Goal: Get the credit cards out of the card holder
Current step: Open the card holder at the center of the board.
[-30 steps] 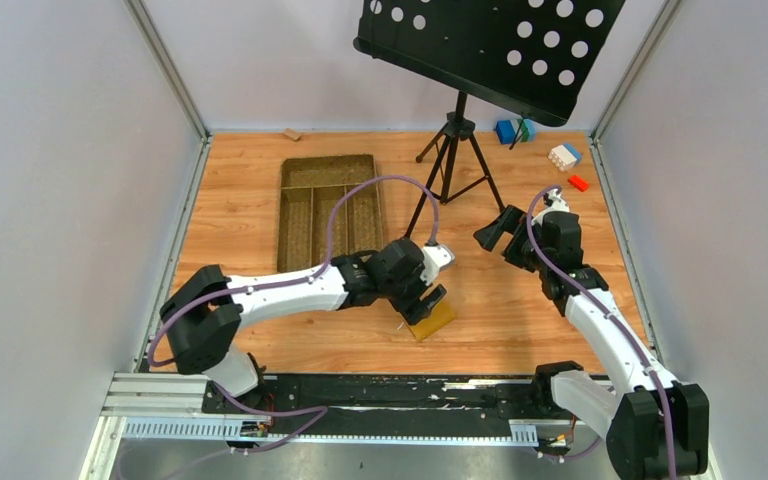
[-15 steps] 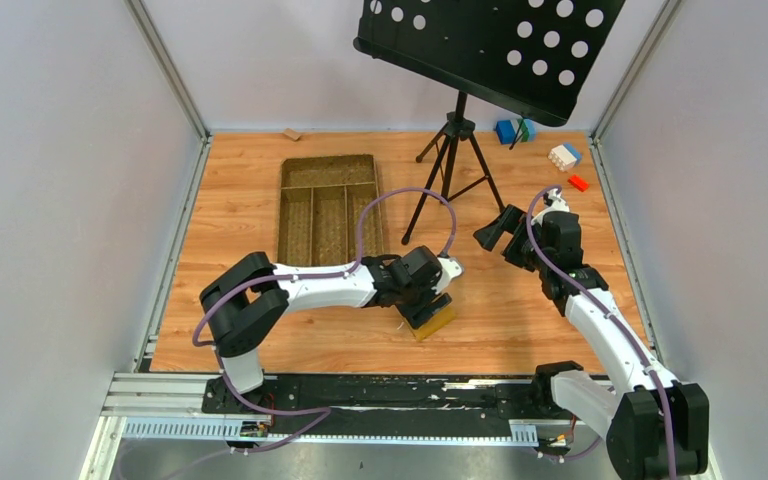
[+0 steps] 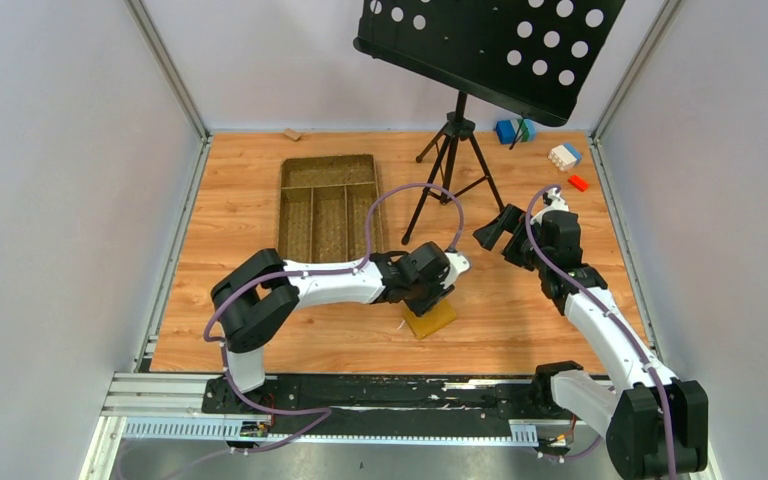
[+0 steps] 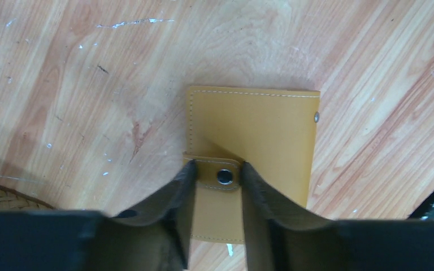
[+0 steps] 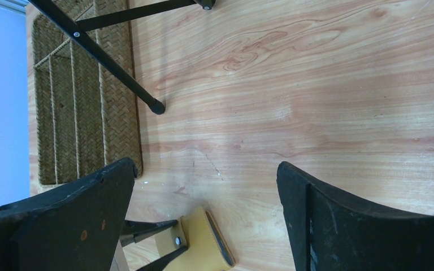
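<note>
The mustard-yellow card holder (image 3: 430, 320) lies closed on the wooden table, in front of centre. My left gripper (image 3: 440, 292) stands over its far edge. In the left wrist view the card holder (image 4: 260, 127) lies flat, and my left gripper (image 4: 216, 169) is closing on its snap strap (image 4: 220, 176), one finger on each side. My right gripper (image 3: 494, 229) is open and empty, raised to the right of the card holder. In the right wrist view the card holder (image 5: 206, 248) shows a dark slit along its edge. No credit cards can be made out.
A brown woven compartment tray (image 3: 328, 210) lies behind the left arm. A black music stand on a tripod (image 3: 452, 160) stands at the back centre. Toy bricks (image 3: 564, 156) lie at the back right corner. Grey walls close in both sides.
My left arm has reached further right and forward, and its gripper has come down onto the card holder's strap. The card holder and my right arm have not moved.
</note>
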Robot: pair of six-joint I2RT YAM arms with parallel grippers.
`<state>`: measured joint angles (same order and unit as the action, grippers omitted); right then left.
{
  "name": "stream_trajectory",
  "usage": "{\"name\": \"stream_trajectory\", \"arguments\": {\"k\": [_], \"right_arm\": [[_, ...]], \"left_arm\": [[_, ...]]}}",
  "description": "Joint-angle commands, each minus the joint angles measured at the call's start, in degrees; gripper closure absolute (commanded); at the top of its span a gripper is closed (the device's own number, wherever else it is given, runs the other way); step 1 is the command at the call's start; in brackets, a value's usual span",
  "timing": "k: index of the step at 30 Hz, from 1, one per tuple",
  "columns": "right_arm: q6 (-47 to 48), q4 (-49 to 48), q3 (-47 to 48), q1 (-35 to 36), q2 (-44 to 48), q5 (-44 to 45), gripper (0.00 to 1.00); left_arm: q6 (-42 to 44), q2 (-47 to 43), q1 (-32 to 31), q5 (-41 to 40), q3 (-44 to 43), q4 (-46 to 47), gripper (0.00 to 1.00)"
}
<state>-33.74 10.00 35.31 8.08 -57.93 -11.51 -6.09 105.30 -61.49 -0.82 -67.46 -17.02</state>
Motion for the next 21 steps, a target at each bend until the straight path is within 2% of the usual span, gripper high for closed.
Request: {"name": "stream_trajectory", "arguments": {"k": [1,3,8,16,21], "right_arm": [[0.30,-2.46,1.43,0.09,0.39,-0.47,0.04],[0.40,-2.49,1.36,0.10,0.52,-0.53,0.04],[0.55,-2.39,1.25,0.10,1.04,-0.73,0.04],[2.14,-4.05,0.46,0.17,0.92,-5.14,0.06],[3.81,-5.65,0.80,3.12,-2.30,-9.39,0.07]], "left_arm": [[-0.59,1.47,1.00,-1.33,-0.86,-0.83,0.66],[-1.13,0.97,1.59,-1.39,-0.52,-0.71,0.74],[-2.26,-2.28,2.35,-1.56,1.41,0.82,0.80],[-6.11,-7.84,6.46,0.44,6.73,5.98,0.99],[-8.77,-10.63,8.83,1.58,9.73,9.12,1.00]]}}
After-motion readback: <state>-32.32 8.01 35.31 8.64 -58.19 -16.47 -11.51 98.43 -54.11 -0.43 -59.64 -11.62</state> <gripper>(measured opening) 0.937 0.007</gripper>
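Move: The card holder lies flat under the left fingertips, which straddle its strap and snap. Its middle is about 1 cm back, 2 cm to the right and 1 cm below the left hand. From that hand, the woven tray's middle is some 24 cm ahead and 22 cm left, and the stand's near foot about 16 cm ahead and 4 cm left. From the right hand the card holder is roughly 13 cm back, 14 cm left and 11 cm below. The card holder's strap is between the left fingers as they close from half open to practically shut. They stay almost in place at first, then drag the holder forward and left, about 5 cm in all, towards the tray, rising about 1 cm and turning some 10 degrees counter-clockwise. The right hand, still wide open, starts late to ease about 1.5 cm left. ##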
